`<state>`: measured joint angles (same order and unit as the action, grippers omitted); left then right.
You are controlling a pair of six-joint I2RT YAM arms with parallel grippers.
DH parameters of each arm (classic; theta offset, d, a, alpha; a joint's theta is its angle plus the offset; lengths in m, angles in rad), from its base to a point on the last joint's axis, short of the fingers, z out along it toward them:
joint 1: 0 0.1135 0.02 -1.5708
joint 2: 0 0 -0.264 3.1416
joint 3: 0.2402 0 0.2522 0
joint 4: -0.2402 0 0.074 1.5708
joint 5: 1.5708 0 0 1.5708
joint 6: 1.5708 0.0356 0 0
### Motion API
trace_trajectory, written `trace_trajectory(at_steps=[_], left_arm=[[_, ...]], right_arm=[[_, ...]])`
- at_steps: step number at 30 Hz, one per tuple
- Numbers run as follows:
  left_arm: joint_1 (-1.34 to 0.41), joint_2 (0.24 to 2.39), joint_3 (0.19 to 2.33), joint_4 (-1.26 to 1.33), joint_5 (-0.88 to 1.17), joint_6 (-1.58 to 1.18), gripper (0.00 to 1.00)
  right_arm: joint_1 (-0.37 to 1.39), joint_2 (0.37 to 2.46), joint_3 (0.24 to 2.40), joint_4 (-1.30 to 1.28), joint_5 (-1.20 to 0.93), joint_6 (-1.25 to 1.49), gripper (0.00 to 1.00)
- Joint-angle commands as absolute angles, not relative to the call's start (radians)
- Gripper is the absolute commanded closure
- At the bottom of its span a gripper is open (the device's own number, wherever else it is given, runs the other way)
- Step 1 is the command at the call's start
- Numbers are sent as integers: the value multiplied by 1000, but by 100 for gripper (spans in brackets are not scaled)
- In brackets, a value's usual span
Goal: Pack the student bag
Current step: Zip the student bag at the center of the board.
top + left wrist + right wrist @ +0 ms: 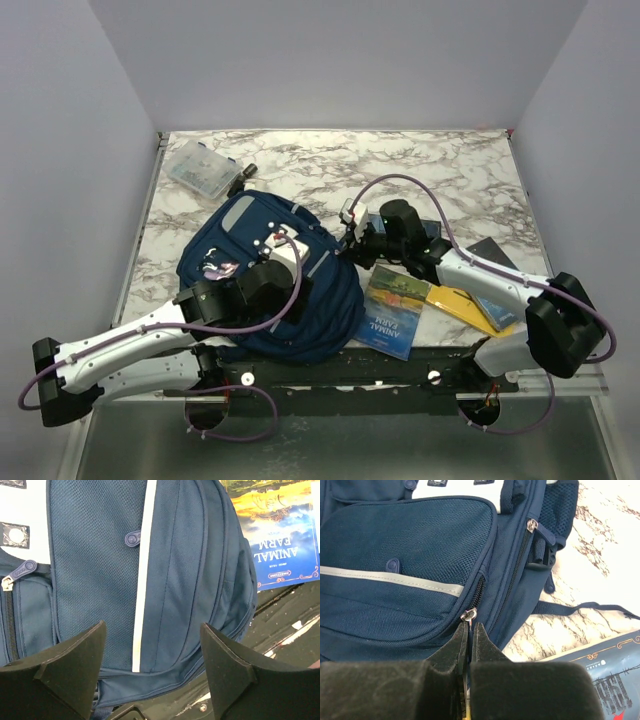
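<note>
The student bag (235, 225), navy blue with grey stripes, lies on the marble table left of centre. My left gripper (152, 625) is open just above the bag's (175, 580) near end, with nothing between its black fingers (75, 660). From the top it sits over the bag's near half (272, 272). My right gripper (471, 626) is shut on the metal zipper pull (469, 615) of the bag's (395, 540) front pocket, at the bag's right side (345, 245). The zip beside the pull looks closed.
An "Animal Farm" book (390, 310) lies right of the bag and shows again in the left wrist view (280, 540). A yellow flat item (460, 303) and a dark one (495, 255) lie under the right arm. A clear plastic box (200, 168) stands at the back left.
</note>
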<state>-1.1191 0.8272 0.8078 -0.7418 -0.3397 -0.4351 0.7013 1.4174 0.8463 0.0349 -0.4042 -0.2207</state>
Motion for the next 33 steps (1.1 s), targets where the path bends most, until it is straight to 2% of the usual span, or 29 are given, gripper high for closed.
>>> trace_trajectory(at_steps=[1,4,9,16,22,25,28,33], left_arm=[[-1117,890,909,-671,-283,-469,22],[-1117,977,972,-619,-308,-471,22],[-1118,1109,1004,-542,-420,-492,31],[-1155,1174,931,-421,-528,-471,26],[-1206,1270,927,-419,-624,-478,31],[-1206,1304,926,-482,-653,-541,44],[-1204,1318,905,-533,-682,-587,52],[-1185,1303,876,-606,-689,-620,75]], right_arm=[[709,1333,822,79,-414,-164,100],[709,1329,817,77,-429,-163,100],[710,1309,821,78,-442,-133,100],[711,1292,825,69,-449,-129,100],[713,1293,834,62,-451,-126,100],[713,1295,841,55,-416,-114,100],[713,1297,836,79,-379,-64,100],[713,1284,837,100,-364,90,100]])
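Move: The side rim of the bag's front pocket, just nearer to me than the zipper pull, lies about 6 cm ahead of my left hand, 8 cm to its right and 4 cm lower; from my right hand it is roughly 7 cm back and 2 cm left. The pull, already pinched in my right fingers, is some 13 cm ahead and 10 cm right of the left hand, with the white patch 15 cm ahead and 3 cm left. Animal Farm lies about 22 cm right, 1 cm back. I carry my open left hand about 8 cm right and 5 cm forward, arching up nearly 4 cm and then sinking about 7 cm, until its fingertips come down at the pocket rim just short of the zipper pull. There I half close them around the rim, the wrist turning some 10 degrees counter-clockwise. My right hand keeps its pinch on the pull, easing about 2 cm back and 1.5 cm up. ##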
